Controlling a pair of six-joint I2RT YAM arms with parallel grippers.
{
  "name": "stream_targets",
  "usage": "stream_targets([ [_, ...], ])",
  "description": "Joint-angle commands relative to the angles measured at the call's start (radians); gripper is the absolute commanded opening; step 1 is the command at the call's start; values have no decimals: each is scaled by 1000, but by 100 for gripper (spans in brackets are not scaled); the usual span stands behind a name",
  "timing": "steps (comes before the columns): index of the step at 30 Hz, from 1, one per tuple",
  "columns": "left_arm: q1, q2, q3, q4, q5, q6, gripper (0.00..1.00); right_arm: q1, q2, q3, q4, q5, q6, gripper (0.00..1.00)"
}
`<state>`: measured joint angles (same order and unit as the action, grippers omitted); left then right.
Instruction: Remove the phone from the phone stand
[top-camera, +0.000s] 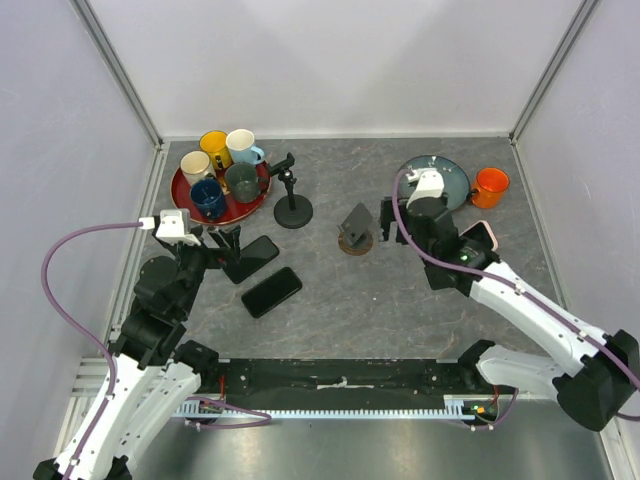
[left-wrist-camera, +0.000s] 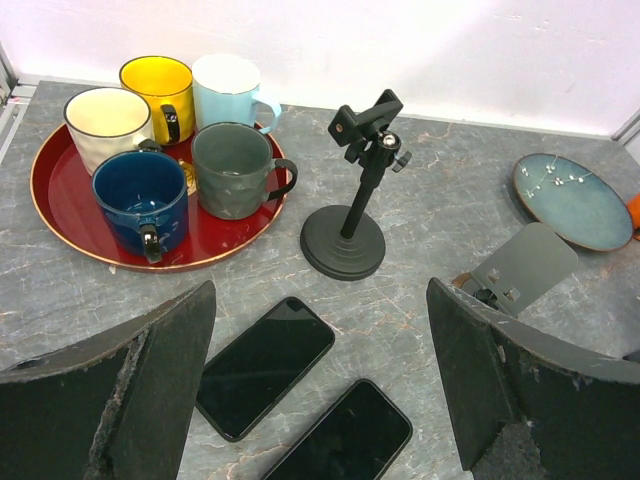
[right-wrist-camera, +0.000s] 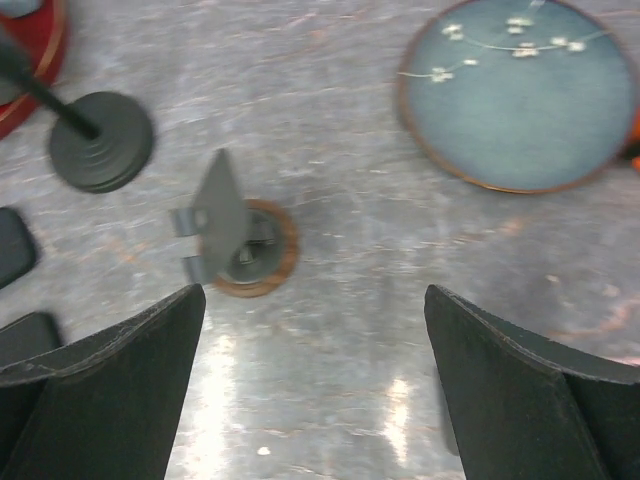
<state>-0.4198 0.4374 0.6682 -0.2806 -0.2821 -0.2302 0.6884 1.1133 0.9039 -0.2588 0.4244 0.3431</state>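
Two black phones lie flat on the grey table, apart from any stand. The left wrist view shows both, one farther and one nearer. A black clamp phone stand holds nothing. So does a grey plate-type stand on a brown base. My left gripper hovers open over the two phones. My right gripper is open above bare table, just right of the grey stand.
A red tray with several mugs sits at the back left. A blue-green plate and an orange mug are at the back right. A light-edged flat object is partly under the right arm.
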Motion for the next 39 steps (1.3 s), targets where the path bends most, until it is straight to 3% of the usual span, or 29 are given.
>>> stream_targets([
  [1, 10, -8, -4, 34, 15, -21, 92, -90, -50, 61, -131, 74, -84, 98],
  [16, 10, -8, -5, 37, 24, -21, 92, -378, -199, 53, -223, 254, -93, 90],
  [19, 9, -11, -10, 43, 35, -23, 92, -466, -217, 32, -235, 200, -67, 88],
  [26, 9, -6, -12, 46, 44, -24, 92, -723, -240, -43, -192, -93, 77, 81],
  [39, 9, -5, -16, 50, 55, -26, 92, -757, -262, -112, -178, -234, 111, 67],
])
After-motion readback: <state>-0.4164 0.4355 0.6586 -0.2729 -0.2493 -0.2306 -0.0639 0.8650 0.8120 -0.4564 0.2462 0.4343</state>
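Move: The phone on the black-based stand lies about 20 cm to the right of the right hand, 2 cm back and some 9 cm below. The empty phone stand on the round base is 8 cm to the hand's left and 4 cm ahead. Beyond the way, low down, are the plate (13 right, 19 ahead) and the orange mug (27 right, 16 ahead). From the left hand the phone lies about 54 cm right, 4 cm ahead and 16 cm lower. Heading for the phone on its black-based stand, the right hand swings fast to the right, away from the empty stand, rising slightly, then sinks and eases back left to finish about 22 cm over. The wrist turns some 35 degrees clockwise overall and the fingers narrow to roughly two-thirds open, coming either side of the phone's upper edge; no touch can be made out. ##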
